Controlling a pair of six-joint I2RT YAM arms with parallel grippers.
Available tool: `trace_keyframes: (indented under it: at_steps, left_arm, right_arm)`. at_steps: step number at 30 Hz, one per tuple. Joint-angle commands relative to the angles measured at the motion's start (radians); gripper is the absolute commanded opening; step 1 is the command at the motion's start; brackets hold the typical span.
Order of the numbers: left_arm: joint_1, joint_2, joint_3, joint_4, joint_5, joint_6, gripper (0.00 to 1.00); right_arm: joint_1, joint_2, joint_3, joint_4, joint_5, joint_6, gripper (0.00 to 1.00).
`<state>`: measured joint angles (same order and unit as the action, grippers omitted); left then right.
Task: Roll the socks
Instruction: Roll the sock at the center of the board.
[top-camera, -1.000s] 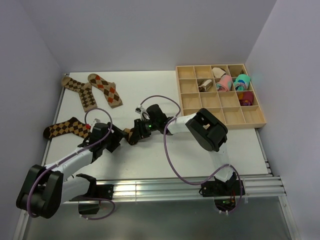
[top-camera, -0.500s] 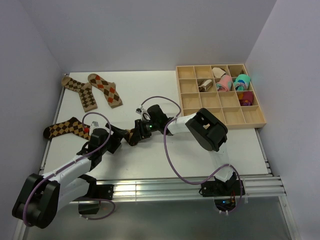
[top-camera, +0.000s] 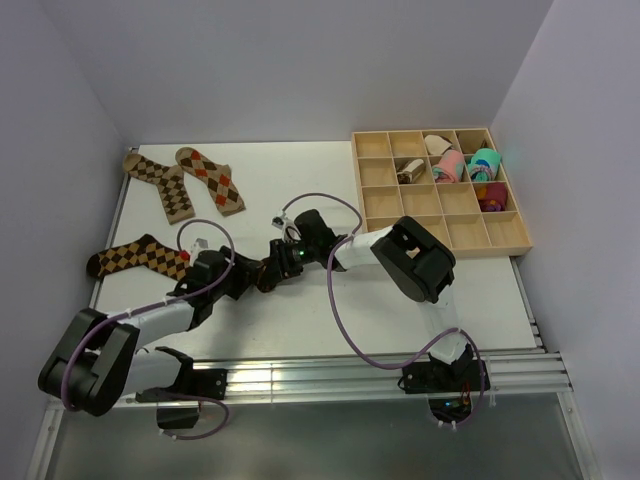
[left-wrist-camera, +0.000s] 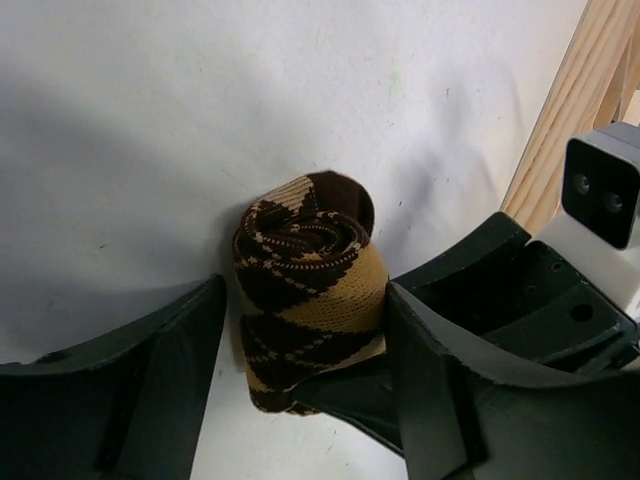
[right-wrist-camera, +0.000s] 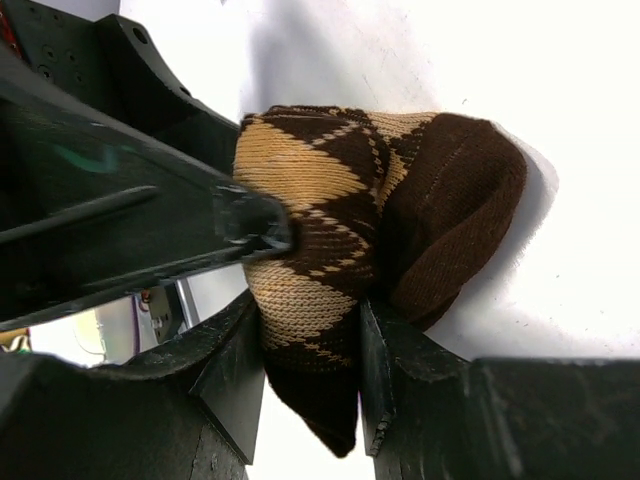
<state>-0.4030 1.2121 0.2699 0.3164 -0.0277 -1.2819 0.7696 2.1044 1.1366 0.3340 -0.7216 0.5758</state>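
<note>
A rolled tan-and-brown argyle sock (top-camera: 257, 269) lies on the white table between my two grippers. In the right wrist view both fingers of my right gripper (right-wrist-camera: 310, 370) press on the roll (right-wrist-camera: 320, 200), so it is shut on it. My left gripper (left-wrist-camera: 305, 320) comes from the other side and straddles the same roll (left-wrist-camera: 310, 280). One finger (left-wrist-camera: 440, 380) touches the roll and a thin gap shows at the other finger (left-wrist-camera: 130, 380). Three flat argyle socks lie at the left: one (top-camera: 160, 183), a second (top-camera: 210, 180) and a third (top-camera: 135, 257).
A wooden compartment tray (top-camera: 357, 190) stands at the back right. It holds a brown-and-cream bundle (top-camera: 410, 172), a pink bundle (top-camera: 447, 165) and a teal bundle (top-camera: 485, 162). White walls close the left, back and right sides. The metal rail runs along the near edge.
My left gripper has shifted a little right, up to the roll, and its jaws have narrowed round it. The right gripper and the roll have stayed put.
</note>
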Motion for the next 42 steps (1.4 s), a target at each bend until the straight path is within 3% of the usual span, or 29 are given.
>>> trace_keyframes:
  at_steps: [1, 4, 9, 13, 15, 21, 27, 32, 42]
  left_arm:
    - [-0.036, 0.064, 0.02, -0.054, -0.02, 0.004, 0.65]
    - [-0.052, 0.096, 0.038, -0.079, -0.028, 0.004, 0.57]
    - [-0.062, 0.113, 0.087, -0.184, -0.055, 0.033, 0.36]
    - [-0.063, 0.122, 0.164, -0.29, -0.074, 0.072, 0.26]
    - [-0.065, 0.129, 0.19, -0.362, -0.086, 0.101, 0.23]
    - [-0.066, 0.135, 0.265, -0.461, -0.115, 0.157, 0.21]
    - [-0.068, 0.185, 0.327, -0.513, -0.094, 0.193, 0.21]
    - [-0.068, 0.224, 0.356, -0.534, -0.067, 0.208, 0.21]
    - [-0.068, 0.236, 0.367, -0.542, -0.035, 0.21, 0.21]
  right_arm:
    - [0.011, 0.075, -0.064, -0.17, 0.037, -0.008, 0.09]
    - [0.011, 0.066, -0.064, -0.171, 0.04, -0.01, 0.15]
    - [0.011, 0.008, -0.09, -0.174, 0.095, -0.04, 0.38]
    - [0.014, -0.153, -0.144, -0.158, 0.178, -0.094, 0.52]
    - [0.022, -0.213, -0.182, -0.147, 0.252, -0.128, 0.54]
    - [0.076, -0.429, -0.276, -0.121, 0.537, -0.223, 0.58]
    - [0.218, -0.535, -0.324, -0.035, 0.834, -0.404, 0.6]
    - [0.339, -0.488, -0.299, 0.014, 0.928, -0.528, 0.68]
    - [0.451, -0.334, -0.221, 0.094, 1.148, -0.642, 0.76]
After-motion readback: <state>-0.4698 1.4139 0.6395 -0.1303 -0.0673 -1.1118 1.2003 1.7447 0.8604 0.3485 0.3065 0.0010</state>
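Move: The rolled sock already sits between the left gripper's open fingers, its middle about 1 cm ahead, 2 cm to the right and 1 cm below; the right gripper still pinches it, its middle roughly 1 cm ahead and 1 cm to the left, level in height. From the left gripper, the black-and-tan diamond sock lies some 28 cm left and 5 cm farther out, the red diamond sock about 12 cm left and 25 cm ahead, both 3 cm lower. Close the left gripper on the rolled sock, easing about 2 cm right and rolling some 15 degrees, and keep it clamped. Then open the right gripper, draw it off to the right about 6 cm, lift it some 6 cm, and bring it back leftward and down behind the sock, its wrist rolling and its fingers swinging clockwise from left to forward-left, opening wider. ##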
